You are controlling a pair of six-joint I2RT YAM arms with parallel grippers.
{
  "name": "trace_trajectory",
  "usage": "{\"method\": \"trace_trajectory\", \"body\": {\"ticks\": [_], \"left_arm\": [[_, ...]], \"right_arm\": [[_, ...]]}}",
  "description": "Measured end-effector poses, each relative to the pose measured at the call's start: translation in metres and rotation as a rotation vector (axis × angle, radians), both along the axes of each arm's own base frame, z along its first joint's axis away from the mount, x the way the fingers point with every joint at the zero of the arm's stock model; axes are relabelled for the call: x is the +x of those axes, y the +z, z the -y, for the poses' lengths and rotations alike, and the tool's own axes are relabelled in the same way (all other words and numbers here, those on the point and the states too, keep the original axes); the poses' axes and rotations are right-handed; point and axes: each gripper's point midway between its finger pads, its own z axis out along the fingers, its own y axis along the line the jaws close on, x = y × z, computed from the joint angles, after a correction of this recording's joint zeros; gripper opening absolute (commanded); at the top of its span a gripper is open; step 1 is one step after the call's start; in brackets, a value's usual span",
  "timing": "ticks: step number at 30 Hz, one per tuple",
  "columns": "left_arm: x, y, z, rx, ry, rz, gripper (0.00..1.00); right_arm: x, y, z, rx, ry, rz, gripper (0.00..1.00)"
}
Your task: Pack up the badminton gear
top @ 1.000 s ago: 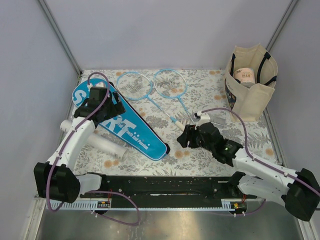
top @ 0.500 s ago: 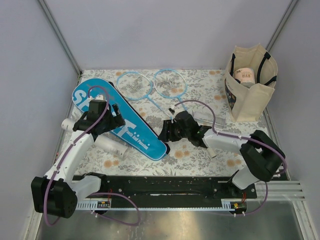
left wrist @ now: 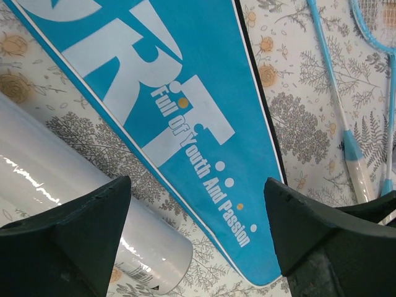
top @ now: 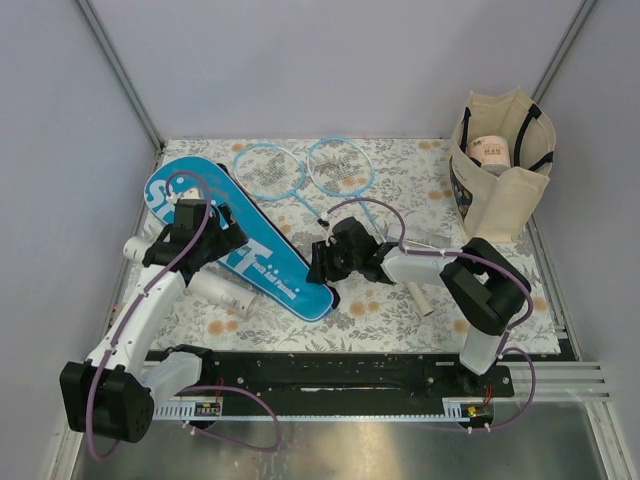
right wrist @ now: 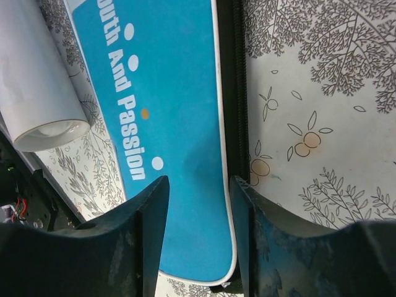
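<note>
The blue "SPORT" cover (top: pixel 250 245) lies flat and slants across the left half of the mat. My left gripper (top: pixel 213 243) hovers over its middle, open wide; in the left wrist view (left wrist: pixel 197 183) the cover's lettering shows between the fingers. The white tube (top: pixel 218 291) lies beside the cover, under my left finger (left wrist: pixel 74 235). My right gripper (top: pixel 322 265) is at the cover's narrow end. Its jaws (right wrist: pixel 199 180) stand partly apart, with the blue tip (right wrist: pixel 185 204) between them and one finger at the black zip edge. Two light-blue rackets (top: pixel 300 168) lie at the back.
A beige tote (top: pixel 500 170) with black handles stands at the back right, with a roll inside it. The racket handles (left wrist: pixel 357 170) reach towards my right arm. Grey walls close in the left, back and right sides. A black rail (top: pixel 320 375) runs along the near edge.
My right arm has swung left from mid-table to the cover's narrow end, and its jaws have narrowed. My left gripper has drifted slightly nearer along the cover and stays wide open.
</note>
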Motion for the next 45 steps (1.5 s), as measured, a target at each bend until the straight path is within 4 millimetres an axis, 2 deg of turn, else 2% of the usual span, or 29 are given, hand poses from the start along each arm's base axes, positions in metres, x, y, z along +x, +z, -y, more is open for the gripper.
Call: {"method": "trace_trajectory", "body": {"ticks": [5, 7, 8, 15, 19, 23, 27, 30, 32, 34, 38, 45], "left_arm": [[0.003, -0.019, 0.01, -0.034, -0.024, -0.072, 0.89], [0.004, -0.025, 0.015, -0.054, -0.037, -0.095, 0.89], [0.004, -0.027, 0.018, -0.066, -0.046, -0.104, 0.89], [0.005, -0.047, 0.03, -0.105, -0.088, -0.182, 0.89], [0.005, -0.049, 0.028, -0.097, -0.081, -0.188, 0.89], [0.006, -0.051, 0.028, -0.093, -0.078, -0.2, 0.89], [0.005, -0.054, 0.027, -0.086, -0.073, -0.216, 0.89], [0.006, -0.056, 0.025, -0.077, -0.063, -0.218, 0.89], [0.007, -0.059, 0.022, -0.065, -0.045, -0.226, 0.89], [0.01, -0.061, 0.019, -0.05, -0.027, -0.239, 0.9], [0.027, -0.059, 0.016, -0.031, 0.007, -0.243, 0.9], [0.056, -0.05, 0.02, -0.02, 0.067, -0.208, 0.87]], "right_arm": [[-0.006, -0.005, -0.003, 0.013, 0.028, -0.028, 0.31], [-0.007, -0.004, -0.004, 0.025, 0.029, -0.031, 0.27], [-0.007, -0.004, -0.005, 0.027, 0.029, -0.032, 0.28], [-0.01, -0.004, -0.006, 0.042, 0.036, -0.04, 0.53], [-0.008, -0.002, -0.007, 0.04, 0.042, -0.025, 0.55], [0.002, 0.003, -0.017, 0.052, 0.048, -0.007, 0.52], [0.008, -0.009, -0.025, 0.048, 0.06, -0.017, 0.42], [0.007, -0.02, -0.024, 0.031, 0.064, -0.032, 0.16], [0.006, -0.021, -0.025, 0.032, 0.065, -0.033, 0.06], [0.007, -0.019, -0.025, 0.037, 0.065, -0.031, 0.01], [0.007, -0.009, -0.024, 0.042, 0.061, -0.018, 0.0], [0.011, 0.027, -0.022, 0.079, 0.04, 0.058, 0.0]]}}
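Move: The racket bag's piped, black-sided edge near its near end lies about 1 cm ahead, 2 cm left and 2 cm below the right hand; from that hand the left racket's middle is some 23 cm straight ahead, the right racket's 18 cm ahead and 16 cm right. That bag edge lies about 20 cm right, 2 cm back and 12 cm below the left hand. The bag's middle is 9 cm straight ahead of the left hand, 13 cm below; the white tube is 3 cm back, 13 cm left, 12 cm below. Working low along the bag's edge, the right hand half closes, reopens, shifts a couple of centimetres left and slightly forward, dips, then shuts fully to pinch the piped edge and raises it nearly 5 cm. The open left hand sinks about 5 cm, easing right with fingers tipping down some 10 degrees, then reaches 5 cm forward over the bag. ##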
